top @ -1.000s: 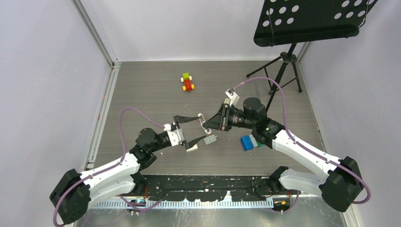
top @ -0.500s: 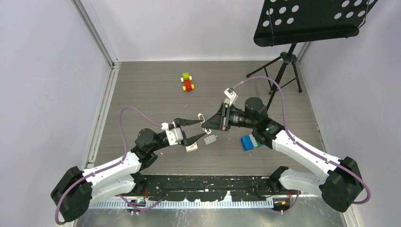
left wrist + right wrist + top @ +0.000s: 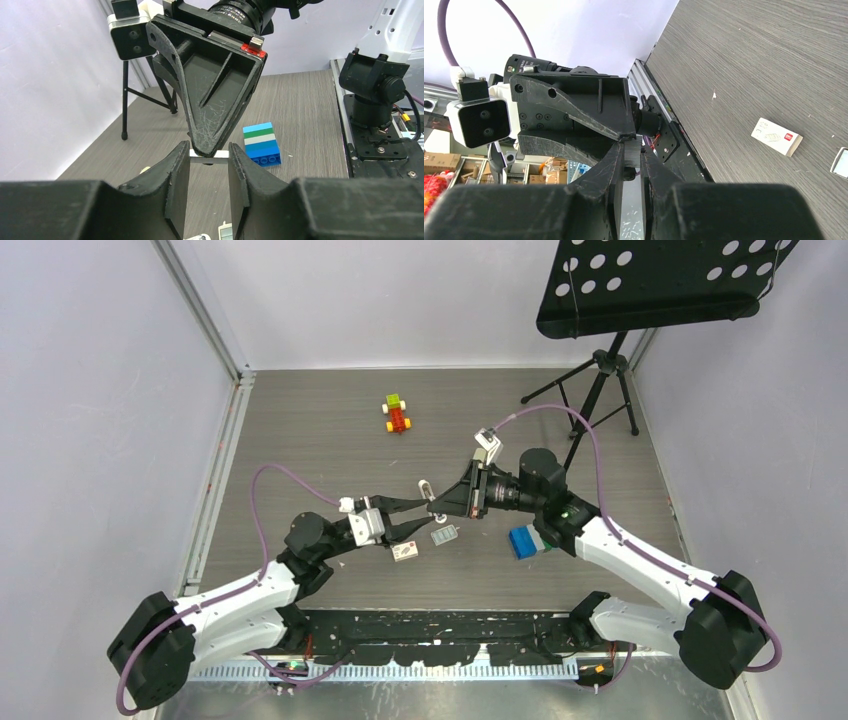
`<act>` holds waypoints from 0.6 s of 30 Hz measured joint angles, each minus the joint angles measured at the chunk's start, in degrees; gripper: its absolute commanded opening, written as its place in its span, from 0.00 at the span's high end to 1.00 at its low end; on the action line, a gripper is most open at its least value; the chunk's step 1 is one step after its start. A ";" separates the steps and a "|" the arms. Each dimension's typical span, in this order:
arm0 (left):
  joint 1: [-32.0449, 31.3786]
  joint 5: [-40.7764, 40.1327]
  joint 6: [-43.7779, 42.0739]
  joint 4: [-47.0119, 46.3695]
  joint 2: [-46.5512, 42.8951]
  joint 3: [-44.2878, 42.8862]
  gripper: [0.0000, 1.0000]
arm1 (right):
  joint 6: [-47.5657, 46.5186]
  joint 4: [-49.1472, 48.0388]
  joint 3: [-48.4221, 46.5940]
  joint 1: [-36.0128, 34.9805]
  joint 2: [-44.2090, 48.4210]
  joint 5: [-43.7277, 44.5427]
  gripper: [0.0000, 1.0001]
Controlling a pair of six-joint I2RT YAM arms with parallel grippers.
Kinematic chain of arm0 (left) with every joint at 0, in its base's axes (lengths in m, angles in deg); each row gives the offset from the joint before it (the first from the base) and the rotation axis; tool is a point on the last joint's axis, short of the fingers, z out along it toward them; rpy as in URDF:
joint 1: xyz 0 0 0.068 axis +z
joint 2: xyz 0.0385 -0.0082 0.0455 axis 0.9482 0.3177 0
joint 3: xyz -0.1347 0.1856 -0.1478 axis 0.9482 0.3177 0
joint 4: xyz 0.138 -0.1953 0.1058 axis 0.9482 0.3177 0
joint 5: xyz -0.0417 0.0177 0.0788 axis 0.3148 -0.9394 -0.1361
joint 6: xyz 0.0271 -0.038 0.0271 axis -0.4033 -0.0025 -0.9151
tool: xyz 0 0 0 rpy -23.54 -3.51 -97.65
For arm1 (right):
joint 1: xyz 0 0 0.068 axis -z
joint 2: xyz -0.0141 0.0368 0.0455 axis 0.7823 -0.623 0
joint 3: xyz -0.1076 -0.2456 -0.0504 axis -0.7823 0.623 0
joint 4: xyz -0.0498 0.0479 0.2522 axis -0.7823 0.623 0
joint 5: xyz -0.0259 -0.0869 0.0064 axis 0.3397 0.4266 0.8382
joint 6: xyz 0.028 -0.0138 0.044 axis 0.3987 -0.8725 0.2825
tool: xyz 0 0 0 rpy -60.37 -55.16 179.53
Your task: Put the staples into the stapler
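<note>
My right gripper (image 3: pixel 438 508) is shut on the middle of the strip of staples, a slim bar, white above and grey below, held above the table. In the left wrist view the strip of staples spans the gap of my left gripper (image 3: pixel 209 160), and both pads meet its ends. In the right wrist view my right gripper (image 3: pixel 632 151) pinches the strip of staples, which looks grey and ridged there. A small grey block lies on the table below the grippers, beside a white carton (image 3: pixel 406 552) with a red mark, which also shows in the right wrist view (image 3: pixel 776 136).
A blue-green-white block (image 3: pixel 522 542) lies right of the small grey block, under the right forearm. A small toy of coloured bricks (image 3: pixel 397 413) sits at the back centre. A black music stand with a tripod (image 3: pixel 600 390) stands at the back right. Walls close in the left, right and back.
My left gripper has closed from wide open until its fingers meet the two ends of the strip of staples. The right gripper and the strip of staples have stayed in place.
</note>
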 measured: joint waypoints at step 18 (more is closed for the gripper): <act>0.00 -1.57 1.99 6.91 -1.97 -0.07 0.92 | 0.94 -0.09 1.62 2.01 1.20 1.05 0.40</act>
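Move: The staple strip is already bridging the two hands, right at the left fingertips and about 1 cm to the right hand's left. The open stapler lies on the table some 10 cm ahead of the left hand, straight out, and about 24 cm below. The staple tray, at the same depth, is about 3 cm ahead and 3 cm to the left hand's right; the staple box is some 6 cm to that hand's left, roughly level with it. Opening its fingers, the right hand lets go of the staple strip and backs off about 1 cm to its right and nearly as much forward. The left hand keeps its pinch on the strip, at first still, then sinks some 1.5 cm with a slight roll of about 5 degrees, clear of the parting right fingertips. ##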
